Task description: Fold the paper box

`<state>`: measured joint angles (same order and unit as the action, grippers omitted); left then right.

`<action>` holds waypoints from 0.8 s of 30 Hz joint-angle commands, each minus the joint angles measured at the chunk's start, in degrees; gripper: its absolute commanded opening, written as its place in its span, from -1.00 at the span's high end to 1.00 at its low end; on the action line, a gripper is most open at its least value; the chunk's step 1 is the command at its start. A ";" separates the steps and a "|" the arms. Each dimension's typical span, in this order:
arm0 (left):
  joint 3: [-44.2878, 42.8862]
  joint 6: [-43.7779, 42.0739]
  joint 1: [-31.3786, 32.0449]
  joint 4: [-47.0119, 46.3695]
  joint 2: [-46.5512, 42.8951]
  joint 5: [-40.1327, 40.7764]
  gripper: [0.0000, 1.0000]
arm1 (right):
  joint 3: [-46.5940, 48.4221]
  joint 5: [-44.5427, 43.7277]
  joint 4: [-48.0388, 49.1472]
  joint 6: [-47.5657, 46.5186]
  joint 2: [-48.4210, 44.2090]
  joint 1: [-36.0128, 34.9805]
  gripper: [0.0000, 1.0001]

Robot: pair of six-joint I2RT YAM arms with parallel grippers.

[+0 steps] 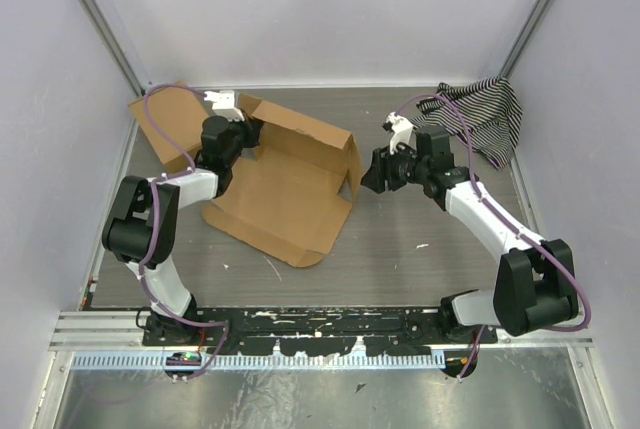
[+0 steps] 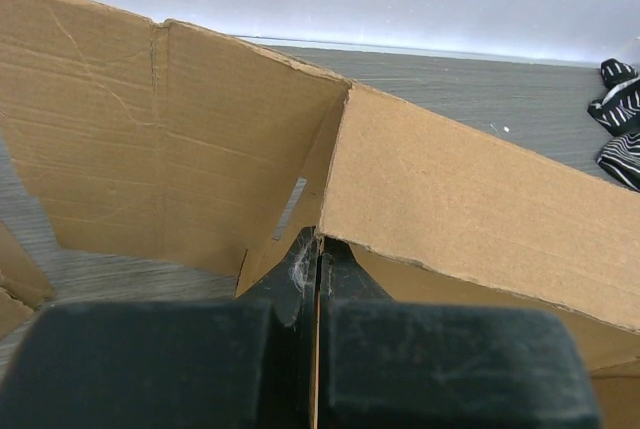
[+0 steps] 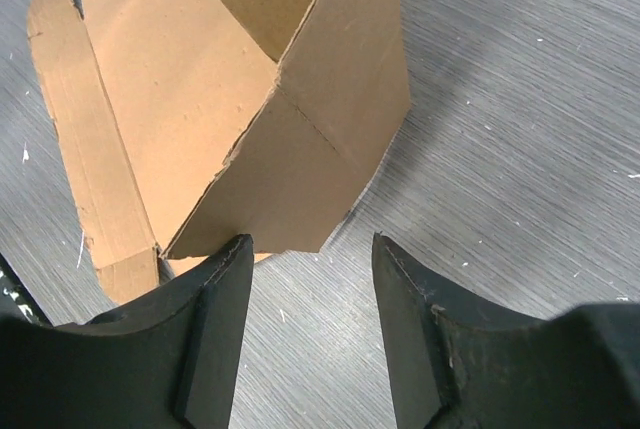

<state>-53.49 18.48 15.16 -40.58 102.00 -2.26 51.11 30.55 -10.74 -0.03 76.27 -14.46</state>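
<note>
The paper box (image 1: 285, 194) is plain brown cardboard lying left of centre, its base flat, its back wall and right side flap (image 1: 352, 161) raised. My left gripper (image 1: 238, 137) is at the box's back left corner, shut on a thin cardboard edge there. In the left wrist view the fingers (image 2: 320, 245) pinch that edge, with raised box panels (image 2: 450, 199) ahead. My right gripper (image 1: 368, 177) is open and empty just right of the side flap. In the right wrist view its jaws (image 3: 310, 245) stand wide apart over the table, the box (image 3: 300, 129) just beyond the tips.
A smaller flat brown cardboard rectangle (image 1: 160, 119) lies at the back left, partly under the left arm. A black-and-white striped cloth (image 1: 480, 114) is bunched at the back right and also shows in the left wrist view (image 2: 620, 119). Walls enclose the table on three sides.
</note>
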 commanded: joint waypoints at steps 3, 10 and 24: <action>-1.23 0.94 -0.14 7.01 1.87 -0.46 1.00 | 2.54 1.41 3.72 -3.31 1.38 -1.45 -0.24; -2.09 0.94 -0.21 9.20 1.25 -1.24 1.00 | 3.03 0.01 5.28 -5.27 3.05 -1.90 -1.00; 0.26 1.39 -0.19 7.76 0.51 -3.70 1.00 | 0.26 1.27 21.54 -6.40 9.15 -2.38 -0.94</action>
<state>-55.24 19.77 15.11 -37.06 102.00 -4.49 50.87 30.44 2.31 -5.89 84.16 -16.19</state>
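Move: The paper box's hanging side flap is the target: its middle lies about 4 cm ahead of the right gripper and 3 cm to its left, some 4 cm lower. The box's standing long wall lies beyond, about 15 cm ahead and 14 cm left of that gripper; the flat bottom panel is 18 cm to its left, about level, some 12 cm lower. From the left gripper the side flap is roughly 11 cm back, 20 cm right and 4 cm lower. Spread the right gripper's half-open fingers fully while easing it a centimetre left and down, then carry it forward along the outside of the side flap, about 3.5 cm ahead and 2 cm left in all, tipping the fingers up some 10 degrees, with the nearer finger bearing on the flap's free part. Keep the left gripper shut on the box wall's corner, nearly still. ##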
